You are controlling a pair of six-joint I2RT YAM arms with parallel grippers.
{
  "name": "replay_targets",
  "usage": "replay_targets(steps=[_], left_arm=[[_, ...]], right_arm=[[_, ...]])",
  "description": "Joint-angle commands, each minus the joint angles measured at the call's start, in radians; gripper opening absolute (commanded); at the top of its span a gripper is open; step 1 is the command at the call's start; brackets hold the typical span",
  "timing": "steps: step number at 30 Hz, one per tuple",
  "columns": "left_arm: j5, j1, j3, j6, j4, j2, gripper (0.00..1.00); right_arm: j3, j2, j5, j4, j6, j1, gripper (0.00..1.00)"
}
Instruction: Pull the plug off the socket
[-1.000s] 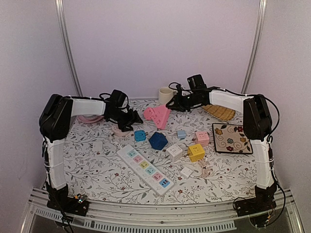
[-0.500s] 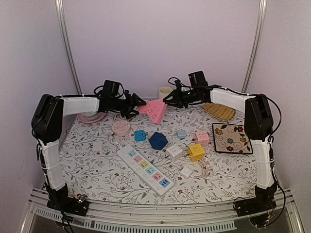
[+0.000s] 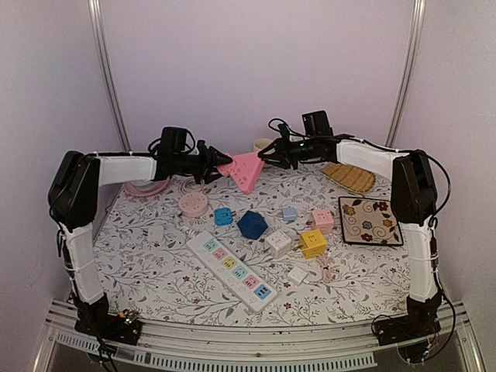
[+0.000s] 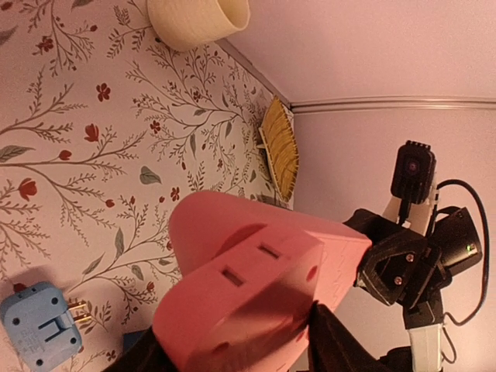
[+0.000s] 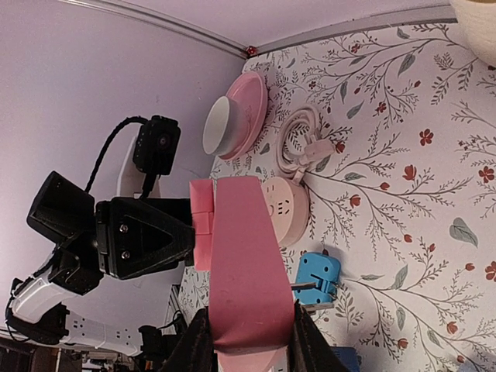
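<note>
A pink triangular socket (image 3: 246, 170) hangs in the air above the back of the table, between my two arms. My right gripper (image 5: 244, 333) is shut on its wide end (image 5: 244, 263), one finger against each flat side. A small pink plug (image 5: 201, 225) sticks out of the socket's left corner. My left gripper (image 4: 240, 341) is closing on that plug (image 4: 240, 294), a dark finger (image 4: 333, 341) to each side. In the top view the left gripper (image 3: 219, 164) and the right gripper (image 3: 267, 157) face each other across the socket.
Below lie a round pink socket (image 3: 193, 204), a small blue plug (image 3: 223, 216), a blue cube (image 3: 253, 225), a yellow cube (image 3: 313, 242) and a white power strip (image 3: 231, 270). A cup (image 3: 263, 147), woven coaster (image 3: 349, 177), floral mat (image 3: 370, 221) and pink plate (image 3: 143, 188) ring the back and sides.
The right arm lifted the pink socket higher and leftward. The left arm rose from the table to the socket's left corner and its fingers closed in on the plug.
</note>
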Motion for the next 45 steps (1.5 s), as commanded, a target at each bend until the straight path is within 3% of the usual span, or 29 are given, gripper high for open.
replay_targets(steps=[1, 19, 34, 45], left_arm=[[0.011, 0.017, -0.018, -0.011, 0.026, -0.069, 0.49], [0.023, 0.001, 0.022, 0.005, -0.017, -0.008, 0.01], [0.052, -0.014, 0.015, -0.020, 0.068, -0.012, 0.00], [0.026, -0.015, -0.006, 0.030, 0.040, -0.022, 0.00]], right_arm=[[0.012, -0.068, -0.024, 0.075, 0.000, -0.011, 0.04], [0.022, -0.116, 0.161, -0.043, -0.212, 0.014, 0.04], [-0.011, -0.122, 0.522, -0.128, -0.421, 0.038, 0.04], [-0.008, -0.069, 0.386, -0.100, -0.306, -0.022, 0.03]])
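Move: The pink plug, in the pink socket held by the right gripper, sits between the left gripper's open fingers, its middle about 2 cm right, 1 cm ahead and 1 cm below. The socket is some 7 cm right, level fore and aft and 2 cm lower; on the table, 16 cm below, a blue plug lies 7 cm back and 1 cm left. From the right gripper the pink plug is roughly 9 cm left, 1 cm back and 3 cm lower. Shut the left gripper's fingers on the pink plug and keep the pinch, lifting about 2 cm as they close, then settling back 1 cm. Keep the right gripper's hold on the socket while rolling it some 25 degrees, far side up and fingertips dipping, and ease it about 2 cm to the right, slightly forward. ##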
